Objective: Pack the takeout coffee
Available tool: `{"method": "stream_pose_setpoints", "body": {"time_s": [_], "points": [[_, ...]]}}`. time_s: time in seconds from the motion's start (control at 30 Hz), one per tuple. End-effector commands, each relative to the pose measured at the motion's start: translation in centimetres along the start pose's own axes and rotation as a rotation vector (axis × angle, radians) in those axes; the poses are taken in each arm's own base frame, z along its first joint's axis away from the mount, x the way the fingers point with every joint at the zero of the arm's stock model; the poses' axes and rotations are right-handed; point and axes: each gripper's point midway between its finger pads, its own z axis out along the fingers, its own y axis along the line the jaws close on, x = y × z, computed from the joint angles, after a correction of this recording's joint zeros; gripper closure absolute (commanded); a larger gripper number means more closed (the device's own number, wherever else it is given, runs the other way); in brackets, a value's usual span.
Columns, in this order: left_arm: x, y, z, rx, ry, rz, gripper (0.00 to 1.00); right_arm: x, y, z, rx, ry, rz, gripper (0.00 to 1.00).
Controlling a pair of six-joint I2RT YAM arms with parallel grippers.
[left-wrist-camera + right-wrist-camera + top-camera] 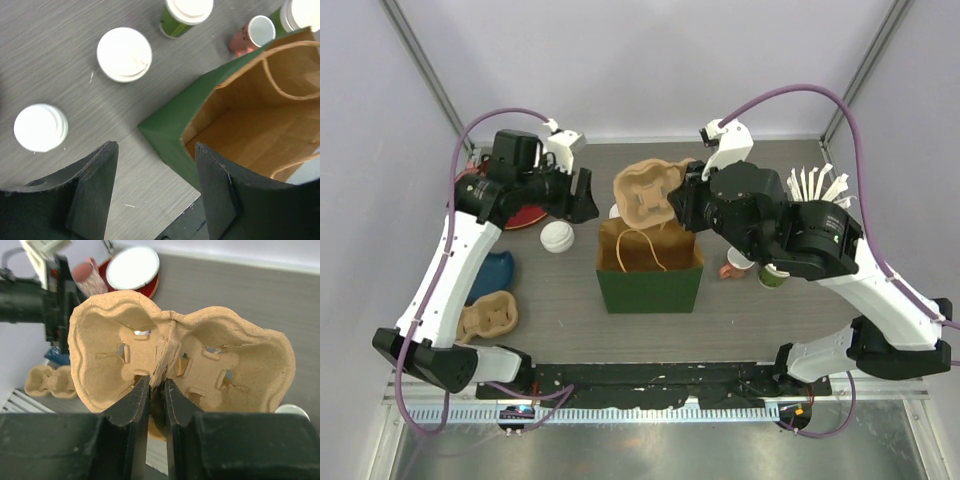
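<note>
My right gripper (686, 200) is shut on the centre ridge of a tan pulp two-cup carrier (648, 190) and holds it above the back edge of the open green paper bag (650, 288). The wrist view shows the jaws (157, 382) pinching the carrier (220, 360). My left gripper (582, 195) is open and empty, left of the bag. In its wrist view (155, 147) it hovers over the bag's corner (170, 130). A green cup with a white lid (184, 14) stands behind the bag. Two white round lids (124, 54) (40, 127) face up; what is under them is hidden.
A pink mug (252, 34) and another green cup (297, 12) stand right of the bag. A second pulp carrier (488, 318), a blue object (492, 275) and a red plate (525, 215) lie on the left. White utensils (820, 185) are at the back right.
</note>
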Motion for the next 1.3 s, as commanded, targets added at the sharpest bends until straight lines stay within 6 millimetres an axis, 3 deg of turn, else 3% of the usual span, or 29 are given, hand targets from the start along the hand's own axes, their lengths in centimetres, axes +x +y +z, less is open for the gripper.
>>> {"method": "stream_pose_setpoints", "body": {"time_s": [0.0, 0.13, 0.23, 0.37, 0.47, 0.67, 0.8, 1.03, 1.1, 1.27], "points": [[-2.4, -2.9, 0.3, 0.079, -0.1, 0.182, 0.33, 3.3, -0.2, 0.5, 0.007, 0.098, 0.089, 0.99], [-0.7, -5.0, 2.0, 0.187, -0.042, 0.304, 0.32, 4.2, 0.9, 1.8, -0.008, 0.124, 0.104, 0.99], [0.4, -5.6, 3.3, 0.23, 0.002, 0.344, 0.34, 4.3, 0.9, 2.4, 0.008, 0.12, 0.107, 0.99], [1.3, -6.0, 4.6, 0.259, 0.039, 0.376, 0.4, 5.9, 1.0, 3.3, -0.001, 0.152, 0.123, 0.99], [1.7, -5.8, 5.5, 0.269, 0.054, 0.383, 0.46, 7.0, 1.0, 3.6, 0.001, 0.177, 0.127, 0.99], [2.6, -6.5, 5.8, 0.332, 0.081, 0.375, 0.71, 8.3, 0.6, 3.6, -0.001, 0.208, 0.144, 0.99], [3.2, -6.7, 5.3, 0.341, 0.089, 0.37, 0.92, 6.6, -0.1, 2.8, -0.016, 0.152, 0.191, 0.99], [3.3, -7.1, 4.3, 0.342, 0.073, 0.357, 1.0, 1.2, -0.1, 1.2, -0.072, -0.036, 0.304, 0.99], [3.2, -7.2, 4.2, 0.342, 0.069, 0.352, 1.0, 0.9, -0.2, 1.5, -0.064, -0.06, 0.313, 0.99], [2.9, -7.4, 3.9, 0.333, 0.067, 0.309, 1.0, 2.8, 0.8, 4.0, -0.048, -0.02, 0.292, 0.99]]}}
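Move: The left rim of the open green bag, near its far end, is about 6 cm to the right of my empty left hand, 4 cm back and 6 cm below. From that hand the white lids stand some 5 cm ahead, 9 cm left, and the nearer lidded cup 5 cm ahead, 10 cm right, both roughly 28 cm down. My right hand, holding the cup tray, has the bag's mouth about 3 cm left, 1 cm back and 20 cm below. I bring my open left hand rightward about 7 cm and down 5 onto the bag's left rim, turning it some 25 degrees clockwise, then shut the fingers to pinch the paper edge and ease back and slightly up. Meanwhile my right hand keeps its grip on the tray, dips about 11 cm over the bag with its fingers tipping down, then climbs most of the way back, rolling its left side up. ##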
